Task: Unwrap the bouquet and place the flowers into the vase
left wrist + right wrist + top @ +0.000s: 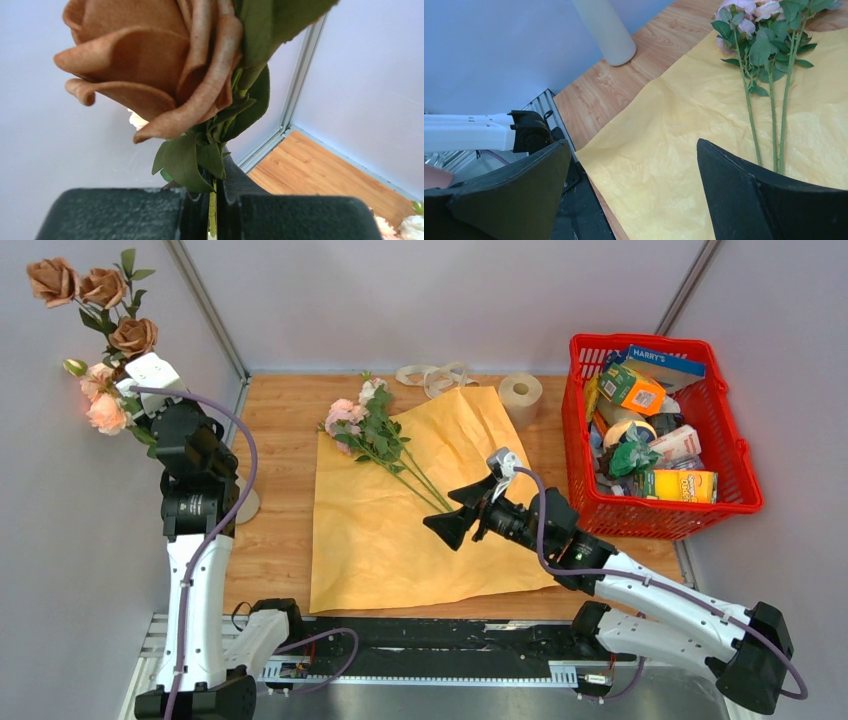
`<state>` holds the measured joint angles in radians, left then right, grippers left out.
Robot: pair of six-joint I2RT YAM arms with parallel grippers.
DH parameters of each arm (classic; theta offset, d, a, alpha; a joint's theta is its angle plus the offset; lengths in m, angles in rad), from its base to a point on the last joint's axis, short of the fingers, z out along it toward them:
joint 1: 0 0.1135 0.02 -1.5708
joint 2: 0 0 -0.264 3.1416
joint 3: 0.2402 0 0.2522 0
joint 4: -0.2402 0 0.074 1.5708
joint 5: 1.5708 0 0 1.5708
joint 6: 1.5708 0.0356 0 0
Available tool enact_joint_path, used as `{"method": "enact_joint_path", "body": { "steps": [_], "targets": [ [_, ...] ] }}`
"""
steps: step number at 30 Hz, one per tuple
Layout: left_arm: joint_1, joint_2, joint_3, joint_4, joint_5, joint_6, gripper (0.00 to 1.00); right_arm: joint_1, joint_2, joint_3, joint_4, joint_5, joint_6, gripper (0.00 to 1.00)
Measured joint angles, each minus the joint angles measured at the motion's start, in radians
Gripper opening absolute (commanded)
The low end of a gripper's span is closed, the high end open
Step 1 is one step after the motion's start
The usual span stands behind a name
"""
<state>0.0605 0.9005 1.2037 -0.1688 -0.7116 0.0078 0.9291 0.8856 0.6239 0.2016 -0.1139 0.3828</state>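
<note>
The bouquet's yellow-orange paper (420, 510) lies spread flat on the table. On it rest three pink and cream flowers (368, 425) with long green stems (771, 115). My left gripper (214, 200) is raised high at the far left, shut on the thin green stem of a bunch of brown roses (105, 300); a brown rose (150, 65) fills the left wrist view. The vase (606, 30) stands at the table's left edge, and the left arm mostly hides the vase (247, 506) from above. My right gripper (452, 510) hovers open and empty over the paper, near the stem ends.
A red basket (740, 455) full of packaged goods stands at the right. A toilet paper roll (520, 395) and a loose beige ribbon (435, 375) lie at the back of the table. Grey walls close in the left and back.
</note>
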Motion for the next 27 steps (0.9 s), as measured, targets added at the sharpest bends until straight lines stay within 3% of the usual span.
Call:
{"method": "enact_joint_path", "body": {
  "steps": [21,27],
  "targets": [
    [0.092,0.086,-0.089,-0.011,0.013,-0.06,0.0,0.0,0.013,-0.006,-0.033,0.008,-0.011,1.0],
    [0.1,0.172,-0.117,-0.113,0.008,-0.171,0.13,0.0,0.013,-0.006,-0.042,0.018,-0.019,1.0]
  ]
}}
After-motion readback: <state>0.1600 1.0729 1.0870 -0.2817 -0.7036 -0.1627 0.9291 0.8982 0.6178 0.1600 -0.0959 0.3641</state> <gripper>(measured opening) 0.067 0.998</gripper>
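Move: The vase stands below the left gripper, which already holds the brown roses: its middle is roughly 5 cm ahead, 4 cm to the left and 34 cm down. The peach roses already in it have their heads about 3 cm ahead, 7 cm left and 8 cm below that gripper. The pink flowers lie some 25 cm ahead, 26 cm right and 41 cm down. From the right gripper, the vase is about 40 cm left, 12 cm ahead and 16 cm down. Lower the left gripper about 12 cm towards the vase mouth, keeping the brown rose stems pinched: ease a little left at first, then sink faster and edge some 3 cm forward beside the peach roses, tipping the fingers down about 15 degrees. Let the open, empty right gripper settle a couple of centimetres. ##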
